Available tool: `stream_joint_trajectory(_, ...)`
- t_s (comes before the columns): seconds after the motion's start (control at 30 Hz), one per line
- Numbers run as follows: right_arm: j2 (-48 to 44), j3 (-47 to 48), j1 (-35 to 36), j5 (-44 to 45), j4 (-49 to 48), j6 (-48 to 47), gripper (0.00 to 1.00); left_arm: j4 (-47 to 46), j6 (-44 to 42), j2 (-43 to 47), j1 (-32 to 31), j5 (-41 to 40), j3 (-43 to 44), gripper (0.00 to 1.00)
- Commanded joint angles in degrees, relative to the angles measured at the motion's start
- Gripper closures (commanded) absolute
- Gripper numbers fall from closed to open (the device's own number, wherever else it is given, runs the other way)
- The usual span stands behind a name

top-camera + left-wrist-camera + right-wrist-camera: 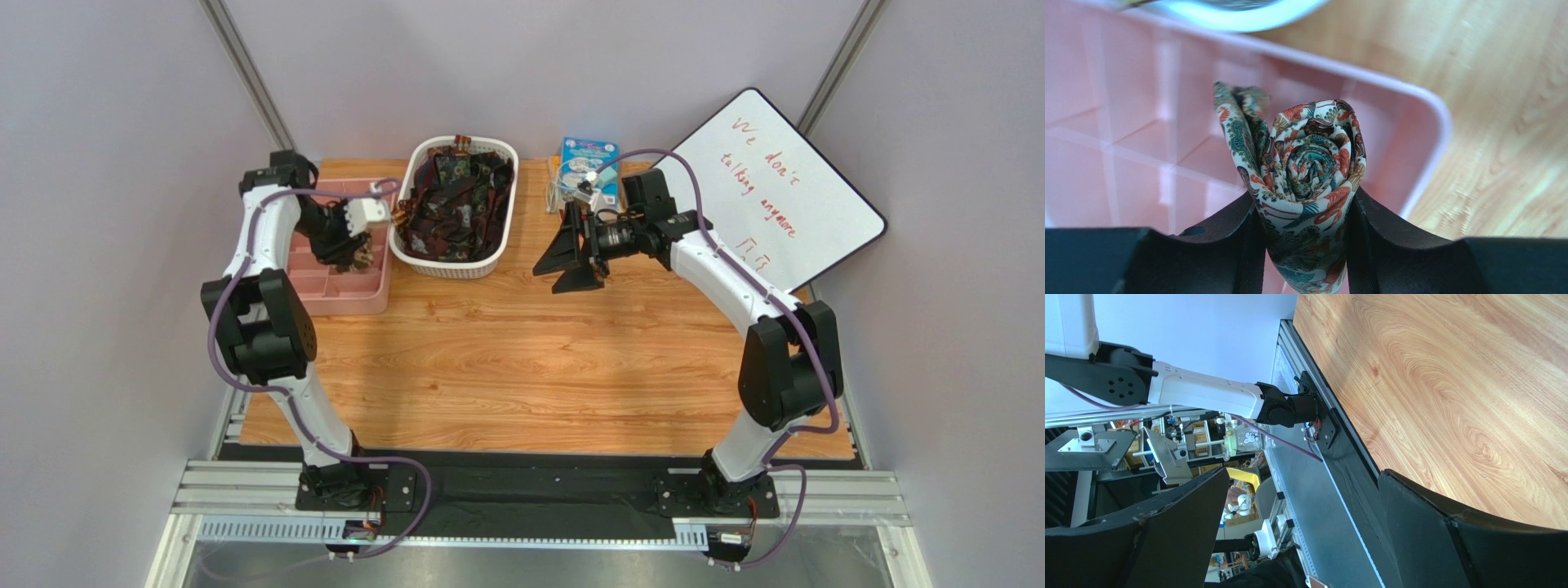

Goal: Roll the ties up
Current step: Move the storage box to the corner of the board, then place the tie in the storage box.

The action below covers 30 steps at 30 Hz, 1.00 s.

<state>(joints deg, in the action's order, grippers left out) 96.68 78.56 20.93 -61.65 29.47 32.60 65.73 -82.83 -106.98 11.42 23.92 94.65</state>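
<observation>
A rolled tie (1310, 164), cream with a green and orange floral print, stands coil-end up between the black fingers of my left gripper (1306, 242), which is shut on it. The roll hangs over the pink divided tray (1137, 122), above a compartment near the tray's right wall. In the top view my left gripper (353, 251) is over that tray (321, 288). More ties (456, 196), dark red and black, lie piled in the white basket (472, 263). My right gripper (567, 251) hovers right of the basket, turned sideways, open and empty (1303, 496).
A blue box (586, 159) sits behind the right gripper. A whiteboard (785, 196) with red writing leans at the back right. The basket's white rim (1235, 12) lies just beyond the pink tray. Bare wooden tabletop (528, 368) spreads in front.
</observation>
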Motion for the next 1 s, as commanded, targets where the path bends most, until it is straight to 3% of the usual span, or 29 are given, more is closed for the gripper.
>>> stream_joint_trajectory(0.0,0.1,0.5,-0.1,-1.0,0.2,-1.0,0.0,9.1,18.1,-1.5,2.0,9.4,10.0,1.0)
stream_joint_trajectory(0.23,0.5,0.8,-0.1,-0.9,1.1,-1.6,0.0,10.3,48.8,-5.9,5.7,11.7,16.8,1.0)
stream_joint_trajectory(0.3,0.8,1.0,-0.1,-1.0,1.4,-2.0,0.0,7.8,58.2,-4.1,7.4,11.0,14.7,1.0)
stream_joint_trajectory(0.33,0.9,1.0,-0.1,-1.0,1.5,-2.0,0.0,4.7,68.1,-3.2,8.1,9.7,12.3,1.0)
stream_joint_trajectory(0.57,1.5,1.3,-0.1,-1.6,2.1,-2.5,0.0,-13.7,98.5,5.8,12.1,5.6,1.6,1.0)
stream_joint_trajectory(0.63,1.8,1.3,-0.1,-1.8,2.3,-2.6,0.0,-15.3,102.6,5.2,12.6,4.6,2.5,1.0)
stream_joint_trajectory(0.8,1.8,1.6,-0.1,-1.8,3.4,-3.4,0.0,-21.0,112.9,3.4,12.8,11.2,1.6,1.0)
stream_joint_trajectory(0.97,2.1,1.6,-0.2,-1.8,3.7,-3.7,0.0,-21.8,116.6,3.3,12.7,7.4,-0.3,1.0)
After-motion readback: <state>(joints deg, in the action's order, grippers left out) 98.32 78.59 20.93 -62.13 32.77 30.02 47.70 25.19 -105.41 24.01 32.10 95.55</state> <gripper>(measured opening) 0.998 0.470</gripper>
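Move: The left hand, still gripping the rolled tie, hangs over the near right part of the storage box. The box's middle lies about 5 cm ahead, 5 cm to its left and some 9 cm below. The white basket of ties stands roughly 20 cm to this hand's right and 10 cm ahead, 8 cm lower. From the empty right hand the box's middle is about 43 cm left, 11 cm ahead and 20 cm lower. Upward and spinning, the left hand climbs about 5 cm off the storage box and sinks a little while easing back. It then rises again, going forward and left over the box to finish some 6 cm higher. The wrist turns about 95 degrees counter-clockwise throughout and tips the fingers outward, with the grip on the rolled tie kept. ##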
